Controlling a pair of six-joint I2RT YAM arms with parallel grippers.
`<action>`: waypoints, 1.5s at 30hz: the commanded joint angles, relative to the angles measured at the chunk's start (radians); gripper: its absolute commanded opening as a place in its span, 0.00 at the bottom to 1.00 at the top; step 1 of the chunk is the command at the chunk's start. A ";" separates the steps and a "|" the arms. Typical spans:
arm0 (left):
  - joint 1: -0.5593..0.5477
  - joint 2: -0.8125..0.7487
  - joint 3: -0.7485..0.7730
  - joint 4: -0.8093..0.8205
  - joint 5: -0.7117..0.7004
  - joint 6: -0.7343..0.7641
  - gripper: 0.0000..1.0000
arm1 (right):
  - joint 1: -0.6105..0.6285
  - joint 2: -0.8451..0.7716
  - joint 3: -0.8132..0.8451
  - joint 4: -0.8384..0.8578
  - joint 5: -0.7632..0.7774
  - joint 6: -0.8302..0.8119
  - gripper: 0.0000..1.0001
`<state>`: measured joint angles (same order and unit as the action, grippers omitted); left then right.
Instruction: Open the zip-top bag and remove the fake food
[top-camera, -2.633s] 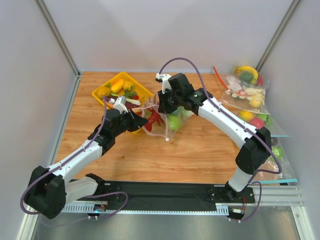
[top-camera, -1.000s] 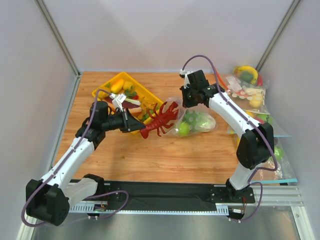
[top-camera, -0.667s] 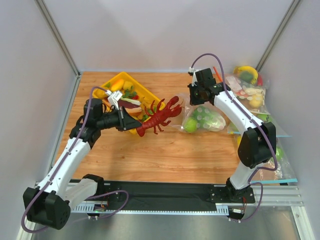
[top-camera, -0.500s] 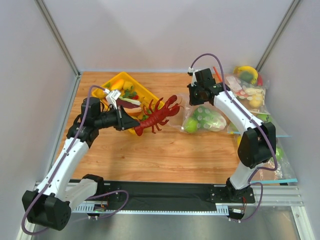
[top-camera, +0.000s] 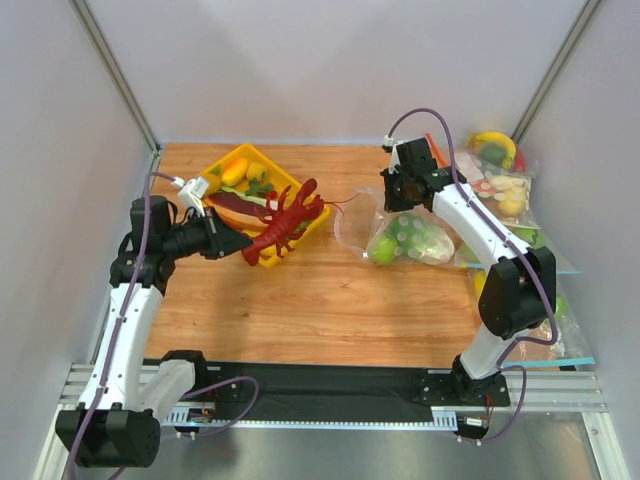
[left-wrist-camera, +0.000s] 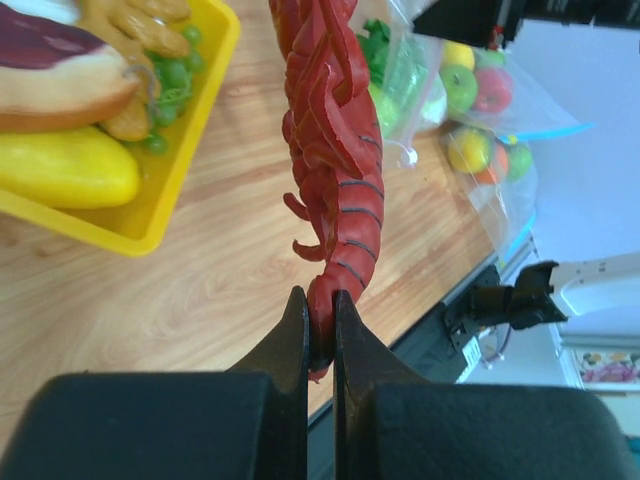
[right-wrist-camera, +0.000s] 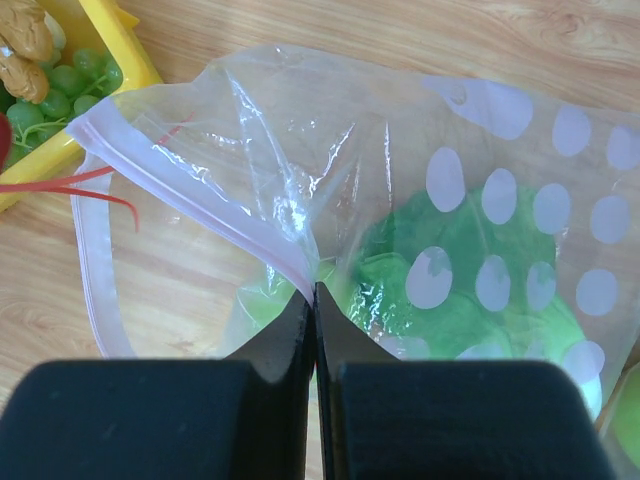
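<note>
My left gripper (top-camera: 236, 248) (left-wrist-camera: 320, 318) is shut on the tail of the red lobster (top-camera: 283, 222) (left-wrist-camera: 330, 150) and holds it in the air over the near corner of the yellow tray (top-camera: 292, 187). My right gripper (top-camera: 397, 204) (right-wrist-camera: 314, 292) is shut on the pale pinkish zip strip (right-wrist-camera: 190, 190) of the clear zip-top bag (top-camera: 400, 235) (right-wrist-camera: 330, 150), whose mouth hangs open toward the left. Inside the bag lie the green-and-white lettuce head (top-camera: 420, 238) (right-wrist-camera: 470, 290) and the small round green fruit (top-camera: 382, 252) (right-wrist-camera: 262, 300).
The yellow tray (left-wrist-camera: 170, 190) holds a toy hot dog (top-camera: 232, 207) (left-wrist-camera: 60, 75), yellow fruits (top-camera: 235, 170) and green grapes (left-wrist-camera: 165, 85). Other clear bags of toy food (top-camera: 495, 185) are piled along the right wall. A black base strip (top-camera: 330, 385) runs along the near edge.
My left gripper has drawn the lobster out of the bag and carried it left, over the tray corner. My right gripper has moved right with the bag's strip.
</note>
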<state>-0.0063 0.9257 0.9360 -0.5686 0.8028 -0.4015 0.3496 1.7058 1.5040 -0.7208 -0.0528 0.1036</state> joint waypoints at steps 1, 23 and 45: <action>0.073 -0.025 0.052 0.009 0.036 0.020 0.00 | -0.008 -0.048 -0.004 0.020 0.011 -0.013 0.00; 0.262 0.125 -0.083 0.564 -0.096 -0.332 0.00 | -0.008 -0.071 -0.016 0.038 -0.055 -0.004 0.00; 0.262 0.484 -0.118 0.906 -0.148 -0.438 0.00 | -0.006 -0.090 -0.034 0.049 -0.082 0.008 0.00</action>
<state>0.2501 1.3830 0.8074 0.1898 0.6231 -0.8074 0.3454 1.6642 1.4773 -0.7105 -0.1223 0.1047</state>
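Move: The yellow tray's middle lies about 23 cm ahead of the left hand, which already holds the lobster by its tail, and some 22 cm below it. In the tray, the sandwich is about 21 cm ahead and 3 cm left, the yellow squash roughly 11 cm ahead and 2 cm right, and the grapes some 14 cm ahead and 13 cm right. From the right hand, the tray's middle is about 45 cm left and 5 cm ahead. Left hand carries the lobster forward 16 cm and left 11 cm, turning counter-clockwise, finally sinking towards the tray. ##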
